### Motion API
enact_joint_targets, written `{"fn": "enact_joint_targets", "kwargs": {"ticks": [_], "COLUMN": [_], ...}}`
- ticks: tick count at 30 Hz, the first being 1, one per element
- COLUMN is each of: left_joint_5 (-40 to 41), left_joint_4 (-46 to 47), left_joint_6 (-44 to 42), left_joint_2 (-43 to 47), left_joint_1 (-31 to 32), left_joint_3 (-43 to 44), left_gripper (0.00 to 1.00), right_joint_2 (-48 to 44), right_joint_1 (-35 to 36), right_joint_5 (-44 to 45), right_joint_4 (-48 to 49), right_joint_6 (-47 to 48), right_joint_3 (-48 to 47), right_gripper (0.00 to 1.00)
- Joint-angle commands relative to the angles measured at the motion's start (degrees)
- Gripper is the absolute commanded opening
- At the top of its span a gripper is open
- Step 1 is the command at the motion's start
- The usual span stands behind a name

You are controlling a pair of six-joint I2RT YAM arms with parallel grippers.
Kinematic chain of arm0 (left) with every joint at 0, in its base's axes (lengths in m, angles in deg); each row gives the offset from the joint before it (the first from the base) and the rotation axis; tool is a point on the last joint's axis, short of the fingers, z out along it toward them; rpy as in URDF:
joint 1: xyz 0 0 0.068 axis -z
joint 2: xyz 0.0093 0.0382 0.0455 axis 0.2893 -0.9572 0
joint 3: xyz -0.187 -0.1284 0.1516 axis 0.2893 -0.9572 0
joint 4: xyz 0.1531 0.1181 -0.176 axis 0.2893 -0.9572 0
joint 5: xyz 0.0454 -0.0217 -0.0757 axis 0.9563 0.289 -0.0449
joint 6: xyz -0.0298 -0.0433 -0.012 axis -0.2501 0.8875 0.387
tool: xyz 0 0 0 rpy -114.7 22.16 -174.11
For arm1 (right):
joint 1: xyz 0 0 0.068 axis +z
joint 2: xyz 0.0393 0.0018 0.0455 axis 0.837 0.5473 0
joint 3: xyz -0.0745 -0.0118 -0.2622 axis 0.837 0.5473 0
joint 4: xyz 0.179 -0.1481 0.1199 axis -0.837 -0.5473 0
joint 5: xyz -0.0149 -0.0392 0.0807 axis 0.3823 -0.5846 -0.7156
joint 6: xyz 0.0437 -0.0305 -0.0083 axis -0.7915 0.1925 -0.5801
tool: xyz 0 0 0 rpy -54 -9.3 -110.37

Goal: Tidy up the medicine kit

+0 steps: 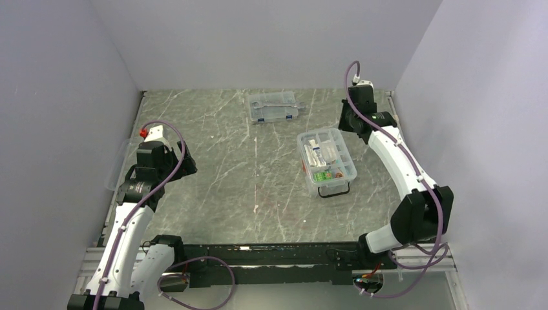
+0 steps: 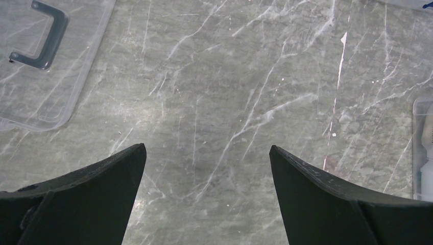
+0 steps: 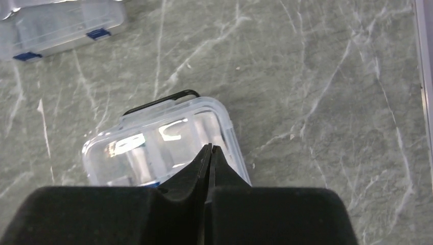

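Note:
The medicine kit's clear box (image 1: 326,161) stands right of centre on the table, uncovered, with its divided tray holding small bottles and packets, and a black wire handle (image 1: 334,190) at its near end. In the right wrist view the box (image 3: 153,145) lies just beyond my right gripper (image 3: 209,149), which is shut with nothing between its fingers. That gripper (image 1: 349,121) hovers at the box's far right corner. The clear lid (image 2: 35,76) with its black handle (image 2: 43,35) lies flat at the far left. My left gripper (image 2: 208,153) is open over bare table, beside the lid (image 1: 119,165).
A flatter clear case with blue latches (image 1: 274,108) sits at the back centre and shows in the right wrist view as the blue-latched case (image 3: 56,25). Grey walls close in the left, back and right. A black rail (image 1: 271,255) runs along the near edge.

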Motion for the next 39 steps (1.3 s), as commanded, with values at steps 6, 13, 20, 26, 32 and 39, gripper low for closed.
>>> {"fn": "enact_joint_targets", "kwargs": {"ticks": [6,13,20,26,32,39], "left_joint_5": [-1.3,-1.3,-1.3,-1.2,-1.1,-1.0], "left_joint_4": [2.5,2.5,2.5,2.5,2.4,2.3], "left_joint_6": [-0.3,-0.3,-0.3,-0.3,-0.3,-0.4], "left_joint_2": [0.7,0.8,0.9,1.0,1.0,1.1], "left_joint_1": [0.2,0.3,0.4,0.5,0.5,0.6], "left_joint_3": [-0.3,-0.3,-0.3,-0.3,-0.3,-0.3], "left_gripper": [0.99,0.99,0.99,0.99,0.99,0.99], "right_joint_2": [4.1,8.9,13.9,16.6,17.2,18.6], "right_joint_1": [-7.5,-8.2,-8.2,-7.6,-4.1,2.0], "right_joint_5": [1.4,-0.8,-8.3,-15.6,-20.6,-23.6], "right_joint_4": [6.8,8.0,8.8,8.7,9.4,9.9], "right_joint_6": [-4.9,-5.5,-4.3,-1.7,1.7,5.6], "right_joint_3": [2.9,3.5,2.8,1.2,0.9,-1.2], "right_gripper": [0.0,0.0,0.0,0.0,0.0,0.0]}}
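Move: The medicine kit box, closed lid up, lies below the right hand: its middle is about 6 cm back, 3 cm to the left and some 16 cm down. The clear latched case stands roughly 22 cm farther out than this hand and 20 cm to its left, about 19 cm lower. From the idle left hand, the medicine kit box lies about 8 cm ahead, some 40 cm to the right and 13 cm down. The right hand, fingers already shut, first swings some 5 cm to the right and a little forward while sinking, then keeps going down, about 12 cm in all, tipping its fingertips further down as it comes in beside the box's right side near the far corner. From there it sweeps about 10 cm back to the left at nearly level height, the wrist turning counter-clockwise by some 25 degrees, and the shut fingers push that far right side of the box leftward. ##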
